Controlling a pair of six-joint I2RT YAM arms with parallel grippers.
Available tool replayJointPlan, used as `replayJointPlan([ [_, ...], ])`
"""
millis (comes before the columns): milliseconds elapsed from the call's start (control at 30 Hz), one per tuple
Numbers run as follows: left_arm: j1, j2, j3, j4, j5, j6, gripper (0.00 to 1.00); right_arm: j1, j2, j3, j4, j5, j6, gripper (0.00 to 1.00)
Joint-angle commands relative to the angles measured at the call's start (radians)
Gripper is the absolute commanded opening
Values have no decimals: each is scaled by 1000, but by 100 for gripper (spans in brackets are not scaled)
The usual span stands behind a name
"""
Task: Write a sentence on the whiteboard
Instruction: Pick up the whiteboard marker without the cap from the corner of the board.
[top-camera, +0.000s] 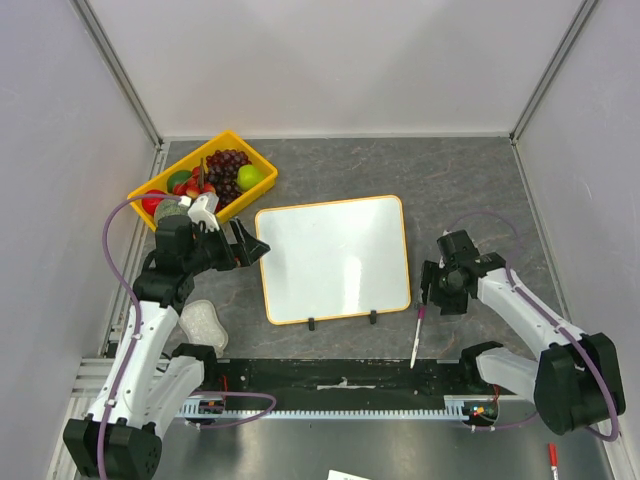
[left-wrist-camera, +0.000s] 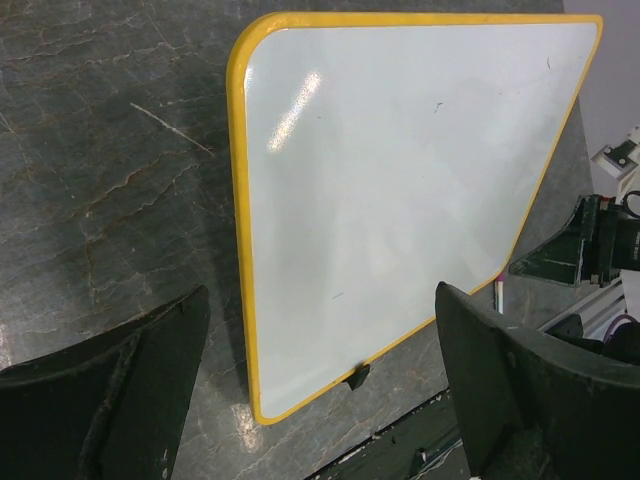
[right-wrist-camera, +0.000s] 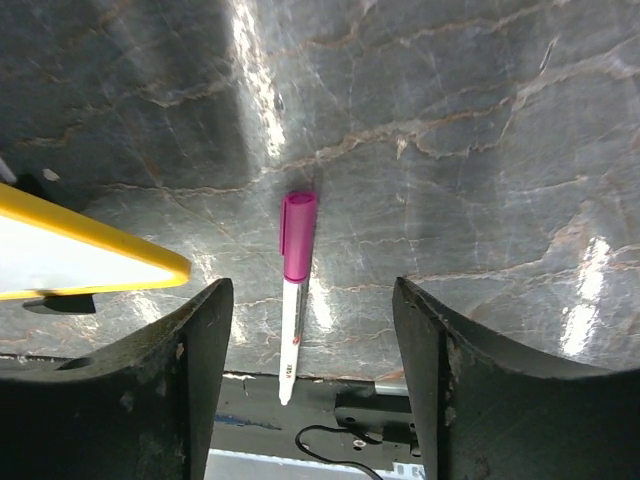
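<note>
The whiteboard (top-camera: 335, 258) with its orange-yellow frame lies flat mid-table; its face is blank, no sentence shows. It also fills the left wrist view (left-wrist-camera: 400, 170), and one corner shows in the right wrist view (right-wrist-camera: 90, 255). A marker (top-camera: 417, 338) with a white body and magenta cap lies on the table right of the board's near corner, capped; it shows in the right wrist view (right-wrist-camera: 293, 290). My right gripper (top-camera: 432, 290) is open above the marker, empty (right-wrist-camera: 310, 340). My left gripper (top-camera: 250, 245) is open and empty at the board's left edge (left-wrist-camera: 320, 370).
A yellow tray (top-camera: 257, 155) of fruit stands at the back left. A pale grey pad (top-camera: 203, 322) lies near the left arm's base. A black rail (top-camera: 340, 385) runs along the near edge. Grey walls enclose the table.
</note>
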Motion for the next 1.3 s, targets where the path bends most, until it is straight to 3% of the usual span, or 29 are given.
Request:
replayJointPlan([
  [0, -1, -15, -7, 37, 38, 30, 98, 26, 1, -25, 21, 35, 50, 70],
  [567, -1, -16, -9, 43, 46, 30, 98, 142, 136, -96, 191, 67, 110, 50],
  [600, -1, -15, -10, 42, 44, 30, 98, 145, 143, -102, 199, 73, 113, 46],
  [700, -3, -22, -10, 43, 36, 30, 98, 145, 135, -119, 205, 86, 131, 16],
  [767, -1, -29, -9, 43, 29, 29, 98, 147, 120, -119, 202, 125, 141, 1],
  [1067, -3, -42, -7, 42, 13, 26, 98, 147, 29, -71, 118, 230, 173, 0],
  [1267, -1, -84, -15, 62, 32, 35, 98, 147, -52, 59, 21, 358, 178, 0],
])
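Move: The marker lies just below the right hand, its middle about 3 cm back, 3 cm left and 4 cm down, the purple cap pointing away from the arms. The whiteboard's near right corner is roughly 5 cm left and 2 cm ahead of the hand, and the nearer black clip some 13 cm left and level with it. From the left hand the marker is about 39 cm right, 11 cm back and 19 cm down. The right hand's fingers pinch the marker by the lower part of its cap, closing fully as the hand sinks about 3 cm and shifts some 2 cm left. Keeping hold, the hand then swings about 2.5 cm back to the right, away from the board's corner, while rising 1.5 cm and easing forward, the wrist tilting roughly 10 degrees. ##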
